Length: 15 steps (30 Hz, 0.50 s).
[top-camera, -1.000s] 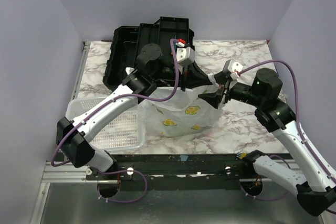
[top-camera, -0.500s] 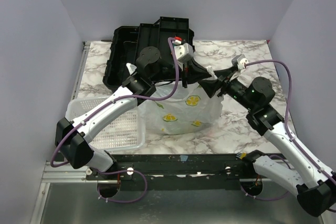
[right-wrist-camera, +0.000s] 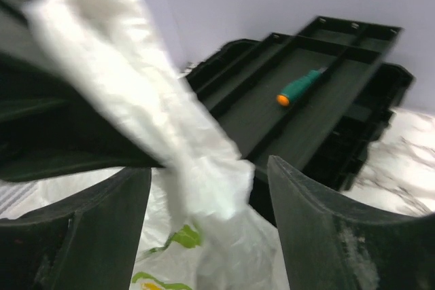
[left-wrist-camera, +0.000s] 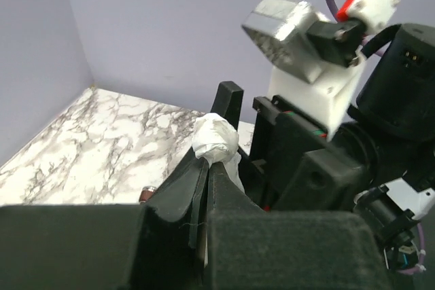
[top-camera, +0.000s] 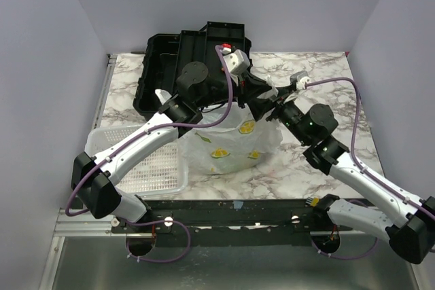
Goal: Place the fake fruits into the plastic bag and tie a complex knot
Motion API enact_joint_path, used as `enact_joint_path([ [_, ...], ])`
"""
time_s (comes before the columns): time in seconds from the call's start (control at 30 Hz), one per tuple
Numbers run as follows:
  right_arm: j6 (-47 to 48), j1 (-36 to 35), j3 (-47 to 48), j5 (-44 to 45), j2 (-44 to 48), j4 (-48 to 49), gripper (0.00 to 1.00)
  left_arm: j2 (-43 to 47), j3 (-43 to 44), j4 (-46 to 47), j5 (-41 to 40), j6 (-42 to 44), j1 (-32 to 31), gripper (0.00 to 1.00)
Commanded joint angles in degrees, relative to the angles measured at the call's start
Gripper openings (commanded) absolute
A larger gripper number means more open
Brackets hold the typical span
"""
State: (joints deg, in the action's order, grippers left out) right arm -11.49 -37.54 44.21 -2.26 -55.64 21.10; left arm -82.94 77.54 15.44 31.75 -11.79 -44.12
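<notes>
The plastic bag (top-camera: 231, 142) is white with yellow-green prints and sits mid-table, its neck pulled up toward the back right. The fake fruits are hidden inside it. My left gripper (top-camera: 265, 92) is shut on a bunched white handle (left-wrist-camera: 215, 138), whose end sticks out past the fingertips (left-wrist-camera: 207, 164). My right gripper (top-camera: 273, 109) is open just below the left one. In the right wrist view its fingers (right-wrist-camera: 319, 236) straddle the stretched white handle strip (right-wrist-camera: 170, 134) without closing on it. I cannot tell whether a knot is formed.
An open black toolbox (top-camera: 194, 66) stands at the back, with a green-handled screwdriver (right-wrist-camera: 299, 87) in its tray. A white perforated basket (top-camera: 146, 161) lies left of the bag, under the left arm. The purple walls are close behind.
My right arm swung left and toward the back, bringing its gripper up against the left gripper. The bag's neck stayed about as high and the bag about as wide.
</notes>
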Motion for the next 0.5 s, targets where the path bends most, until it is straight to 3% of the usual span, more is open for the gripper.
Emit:
enact_joint_path([
  [0.0, 1.0, -0.7, 0.1, 13.8, -4.2, 2.6, 0.68, 2.1, -2.0, 2.3, -8.0, -2.8, -1.0, 0.00],
  [0.33, 2.2, -1.0, -6.1, 14.0, -10.5, 12.0, 0.55, 3.4, -5.1, 5.2, -8.6, -8.8, -1.6, 0.00],
  [0.37, 2.9, -1.0, -6.9, 13.0, -10.6, 12.3, 0.50, 3.6, -5.1, 5.4, -8.1, -9.1, -1.5, 0.00],
  [0.4, 3.5, -1.0, -7.9, 11.9, -10.5, 12.4, 0.37, 3.8, -5.0, 5.6, -7.6, -9.1, -1.5, 0.00],
  [0.47, 3.8, -1.0, -9.2, 10.3, -9.8, 10.8, 0.03, 4.2, -4.5, 5.4, -6.5, -8.7, -1.6, 0.00],
])
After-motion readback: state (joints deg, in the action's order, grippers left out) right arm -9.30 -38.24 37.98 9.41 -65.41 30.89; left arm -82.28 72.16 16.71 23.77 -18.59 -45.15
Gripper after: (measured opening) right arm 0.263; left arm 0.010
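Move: The white bag's neck, where the right fingers will shut, is roughly 4 cm ahead of the right hand, 1 cm to its right and 7 cm below. The lemon-printed bag body hangs about 5 cm back, 7 cm left and 18 cm below that hand; the brown pipe fitting is 6 cm ahead, 12 cm right, 26 cm down. The neck spot is about 1 cm back, level sideways and 6 cm below the left hand. The bag's gathered neck stays pinched in the shut left fingers while the open right gripper reaches forward about 4 cm and sinks some 7 cm beside and below them, turning about 10 degrees clockwise. Its fingers close most of the way onto the film late in the descent. The left hand also lowers about 3 cm, easing slightly forward and tipping some 10 degrees. ##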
